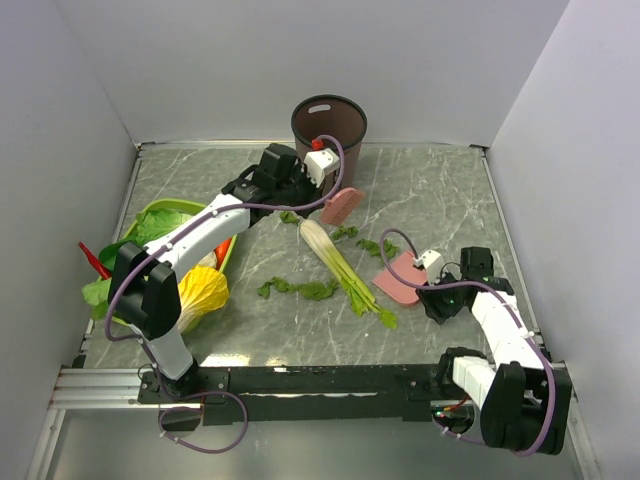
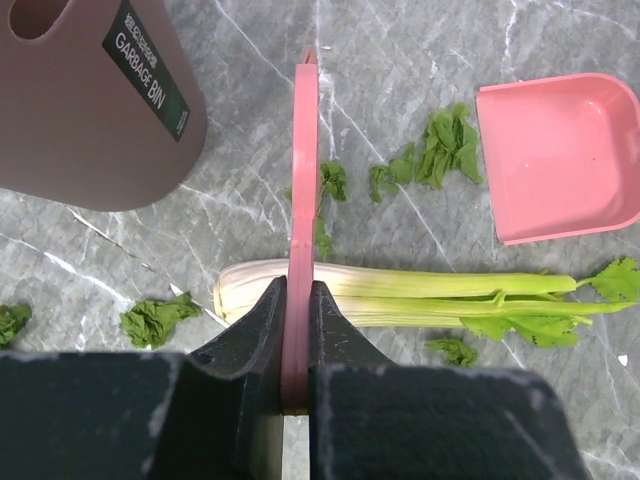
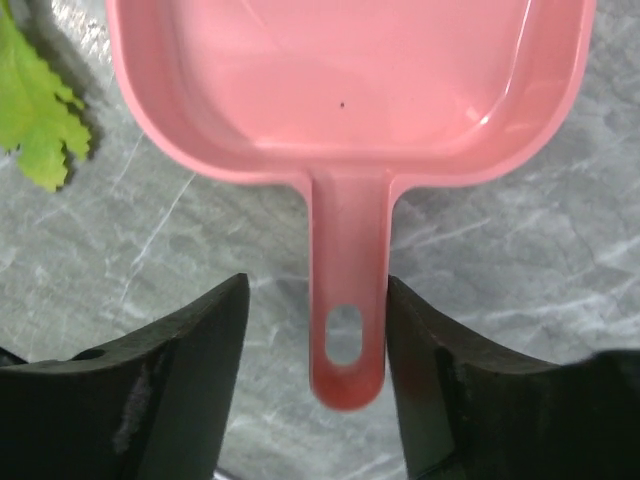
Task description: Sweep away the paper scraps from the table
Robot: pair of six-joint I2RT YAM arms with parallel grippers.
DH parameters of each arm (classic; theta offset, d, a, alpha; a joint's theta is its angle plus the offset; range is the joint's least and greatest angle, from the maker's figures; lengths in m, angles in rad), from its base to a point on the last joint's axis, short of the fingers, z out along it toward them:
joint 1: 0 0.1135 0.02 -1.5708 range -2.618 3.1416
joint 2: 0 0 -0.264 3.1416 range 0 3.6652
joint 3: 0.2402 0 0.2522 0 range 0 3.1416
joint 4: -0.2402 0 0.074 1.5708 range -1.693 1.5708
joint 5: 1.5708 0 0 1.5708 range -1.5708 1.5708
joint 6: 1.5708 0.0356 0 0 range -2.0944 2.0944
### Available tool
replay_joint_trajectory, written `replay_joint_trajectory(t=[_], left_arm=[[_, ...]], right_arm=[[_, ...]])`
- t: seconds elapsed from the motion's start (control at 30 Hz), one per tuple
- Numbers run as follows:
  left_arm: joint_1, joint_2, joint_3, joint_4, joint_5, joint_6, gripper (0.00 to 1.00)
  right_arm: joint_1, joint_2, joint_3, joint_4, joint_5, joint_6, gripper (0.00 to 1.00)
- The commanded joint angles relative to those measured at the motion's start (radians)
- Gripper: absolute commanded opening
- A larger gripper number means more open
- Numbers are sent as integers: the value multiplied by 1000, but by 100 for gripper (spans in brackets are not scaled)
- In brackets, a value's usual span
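Dark-green paper scraps lie on the marble table (image 1: 440, 200), in a cluster (image 1: 296, 289) near the middle and as bits (image 1: 371, 246) beside the dustpan. The left wrist view shows more scraps (image 2: 441, 148) by the pan's mouth. My left gripper (image 1: 325, 197) (image 2: 297, 292) is shut on a flat pink brush (image 1: 343, 205) (image 2: 303, 180), held edge-on above the stalk. The pink dustpan (image 1: 397, 278) (image 3: 340, 80) rests flat on the table. My right gripper (image 1: 430, 290) (image 3: 317, 283) is open astride its handle (image 3: 348, 300). One finger touches the handle and a gap shows on the other side.
A long white-and-green stalk (image 1: 337, 263) (image 2: 400, 293) lies across the middle. A brown garbage bin (image 1: 328, 125) (image 2: 90, 100) stands at the back. A green basket (image 1: 150, 213) with a yellow-green cabbage (image 1: 203, 290) sits at the left edge.
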Motion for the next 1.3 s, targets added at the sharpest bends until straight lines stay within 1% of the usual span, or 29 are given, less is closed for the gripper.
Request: replay_joint_trajectory(t=[0.0, 0.07, 0.1, 0.2, 0.23, 0.3, 0.37, 0.43, 0.47, 0.53, 0.6, 0.77, 0.83, 0.87, 0.97, 1.07, 1.1, 1.17, 1.23, 1.27], left_arm=[[4, -29, 49, 26, 36, -17, 1], [4, -25, 60, 17, 46, -18, 1], [4, -23, 67, 13, 63, -18, 1], [2, -8, 77, 8, 92, -32, 1], [-3, -3, 81, 11, 86, -41, 1], [-13, 13, 93, 25, 24, -52, 1], [-24, 35, 107, 36, -10, -55, 1], [-33, 78, 155, 20, -71, -57, 1], [-33, 93, 173, 10, -92, -52, 1], [-35, 136, 219, -19, -150, -43, 1], [-35, 168, 274, -71, -167, -29, 1], [-38, 250, 328, -118, -188, -34, 1], [-39, 271, 337, -124, -170, -44, 1], [-39, 279, 339, -121, -118, -50, 1], [-44, 306, 344, -107, -40, -83, 1], [-67, 349, 383, -115, 14, -101, 1], [-81, 357, 385, -112, 57, -104, 1], [-96, 368, 384, -89, 83, -116, 1], [-114, 374, 384, -72, 173, -136, 1], [-119, 374, 382, -64, 204, -176, 1]], right_arm=[[-2, 26, -17, 95, -50, 11, 56], [-2, 26, -21, 107, -36, 16, 52], [-1, 28, -22, 107, -27, 13, 46], [-2, 14, -27, 116, 22, 11, 38], [-4, 8, -21, 98, 30, 10, 37], [-2, -10, -11, 70, 36, -14, 34], [-1, -20, -1, 35, 50, -19, 31], [1, -20, 19, 7, 67, -25, 28], [-1, -12, 25, -16, 73, -25, 24], [-1, -3, 42, -36, 94, -28, 21], [2, 6, 55, -65, 105, -30, 17], [13, 54, 97, -89, 124, -1, 16], [22, 72, 117, -91, 130, 16, 16], [24, 88, 124, -89, 130, 25, 16], [34, 124, 144, -83, 134, 34, 15], [56, 172, 167, -82, 145, 42, 15], [60, 181, 180, -82, 148, 44, 15], [70, 206, 194, -79, 150, 44, 14], [83, 223, 211, -76, 151, 44, 14], [86, 236, 219, -70, 153, 45, 14]])
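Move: Ahead of the left hand's brush, the leaf pile lies about 13 cm to the right of the left hand, 2 cm nearer the base and 19 cm below it. A small leaf is 5 cm right and 2 cm ahead of that hand; the dustpan is some 18 cm right and 9 cm back. At the right hand, the dustpan handle lies between the open fingers, about 1 cm ahead and below, with the pan 6 cm ahead and 7 cm left, and the celery tips 11 cm left and 3 cm back. Winding up and then dropping into a stroke, the left hand keeps its hold on the brush, lifts slightly while reaching about 5 cm forward, then sinks about 7 cm and swings right and back towards the leaf pile, tipping some 10 degrees down. The right hand sinks slightly and closes on the dustpan handle, pinching it, then shifts only 1 to 2 cm and tips slightly. ##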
